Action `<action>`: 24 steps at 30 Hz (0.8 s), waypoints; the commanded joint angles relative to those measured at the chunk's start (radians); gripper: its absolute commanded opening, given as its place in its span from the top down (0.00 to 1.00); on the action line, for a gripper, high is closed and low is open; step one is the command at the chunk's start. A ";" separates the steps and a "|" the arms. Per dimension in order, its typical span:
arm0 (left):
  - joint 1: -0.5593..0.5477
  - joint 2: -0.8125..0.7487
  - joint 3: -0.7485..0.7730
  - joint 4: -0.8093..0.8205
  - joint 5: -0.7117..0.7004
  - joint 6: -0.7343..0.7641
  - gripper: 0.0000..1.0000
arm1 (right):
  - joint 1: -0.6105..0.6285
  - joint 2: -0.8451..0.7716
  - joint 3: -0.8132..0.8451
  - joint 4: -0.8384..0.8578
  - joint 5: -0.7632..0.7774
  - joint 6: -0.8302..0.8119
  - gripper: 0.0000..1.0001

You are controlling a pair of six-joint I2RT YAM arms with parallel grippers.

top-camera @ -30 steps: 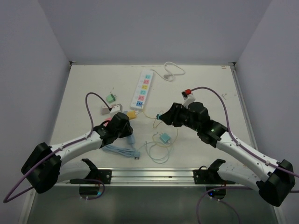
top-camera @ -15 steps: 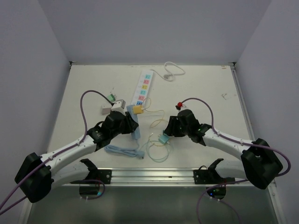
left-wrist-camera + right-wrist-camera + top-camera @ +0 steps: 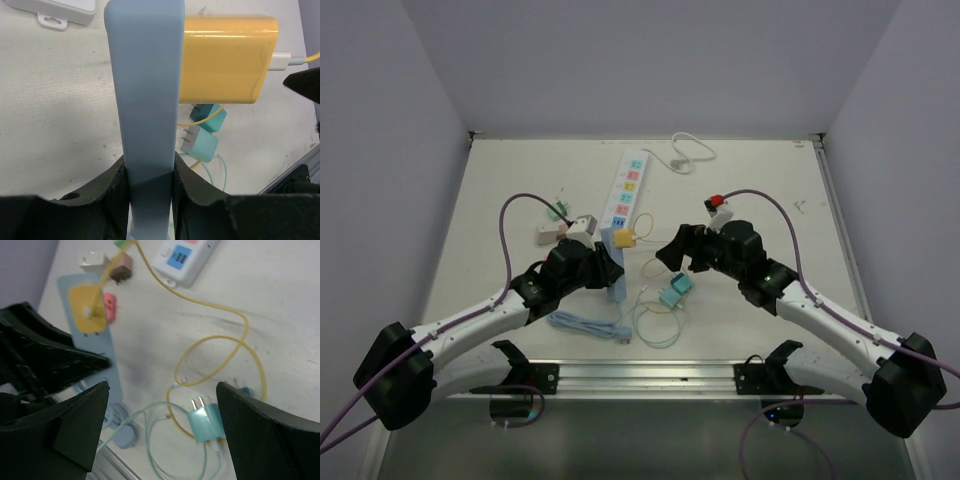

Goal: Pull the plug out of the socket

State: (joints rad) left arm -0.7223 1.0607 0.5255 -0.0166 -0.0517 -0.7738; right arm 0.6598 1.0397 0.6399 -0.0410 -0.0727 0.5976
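My left gripper (image 3: 148,185) is shut on a light blue socket strip (image 3: 145,100), which it holds on edge above the table. A yellow plug (image 3: 227,57) sits in the strip's face, its yellow cable (image 3: 215,345) looping over the table. The top view shows the strip (image 3: 616,272) and the yellow plug (image 3: 626,240) just right of the left gripper (image 3: 603,266). My right gripper (image 3: 672,256) hangs open, right of the yellow plug and apart from it, with nothing between its fingers (image 3: 75,425). A pink plug (image 3: 109,307) lies on the table left of the strip.
Two loose teal plugs (image 3: 675,290) lie on the table below the right gripper, one showing its prongs (image 3: 205,422). A white power strip (image 3: 628,190) lies at the back centre. Small adapters (image 3: 560,225) sit at the left, and a coiled blue cord (image 3: 585,322) lies near the front.
The right gripper went down to the table with a teal plug, opened and let go of it, then lifted away. The left gripper stays shut on the blue strip, now slightly shifted.
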 commanded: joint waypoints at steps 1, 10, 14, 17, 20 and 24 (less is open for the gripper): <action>-0.017 -0.002 0.030 0.110 0.021 0.013 1.00 | 0.001 0.008 0.066 0.157 -0.114 0.014 0.07; -0.054 -0.002 0.064 0.106 0.016 0.010 1.00 | 0.026 0.207 0.190 0.297 -0.174 0.051 0.08; -0.062 0.002 0.065 0.109 0.016 0.008 1.00 | 0.043 0.264 0.214 0.326 -0.193 0.062 0.10; -0.066 0.005 0.065 0.112 0.012 0.007 1.00 | 0.052 0.302 0.228 0.334 -0.202 0.068 0.12; -0.071 0.008 0.068 0.113 0.007 0.008 1.00 | 0.069 0.327 0.234 0.336 -0.211 0.070 0.19; -0.072 0.010 0.074 0.112 0.001 0.013 1.00 | 0.081 0.345 0.234 0.339 -0.207 0.070 0.31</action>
State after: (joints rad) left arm -0.7879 1.0786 0.5369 -0.0090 -0.0452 -0.7731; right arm 0.7296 1.3746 0.8318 0.2481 -0.2577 0.6624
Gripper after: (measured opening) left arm 0.359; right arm 0.711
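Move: The yellow plug, stuck in the blue socket that the left gripper holds, is about 12 cm left of the right hand, 5 cm ahead and 2 cm higher. The blue socket's middle lies some 14 cm left of the right hand, 1 cm ahead and 1 cm lower. The two teal plugs lie on the table about 15 cm below it, 2 cm back and 1 cm right. From the left hand, the plug is about 6 cm ahead, 3 cm right and 4 cm up. Sweep the right gripper about 10 cm left to the yellow plug, rising early and easing down slightly at the end, while it turns and rolls some 10 degrees, counter-clockwise and left side up. Start closing its wide-open fingers around the plug. Keep the blue socket gripped in the left hand and carry it about 2 cm right and slightly back to meet the right gripper. ##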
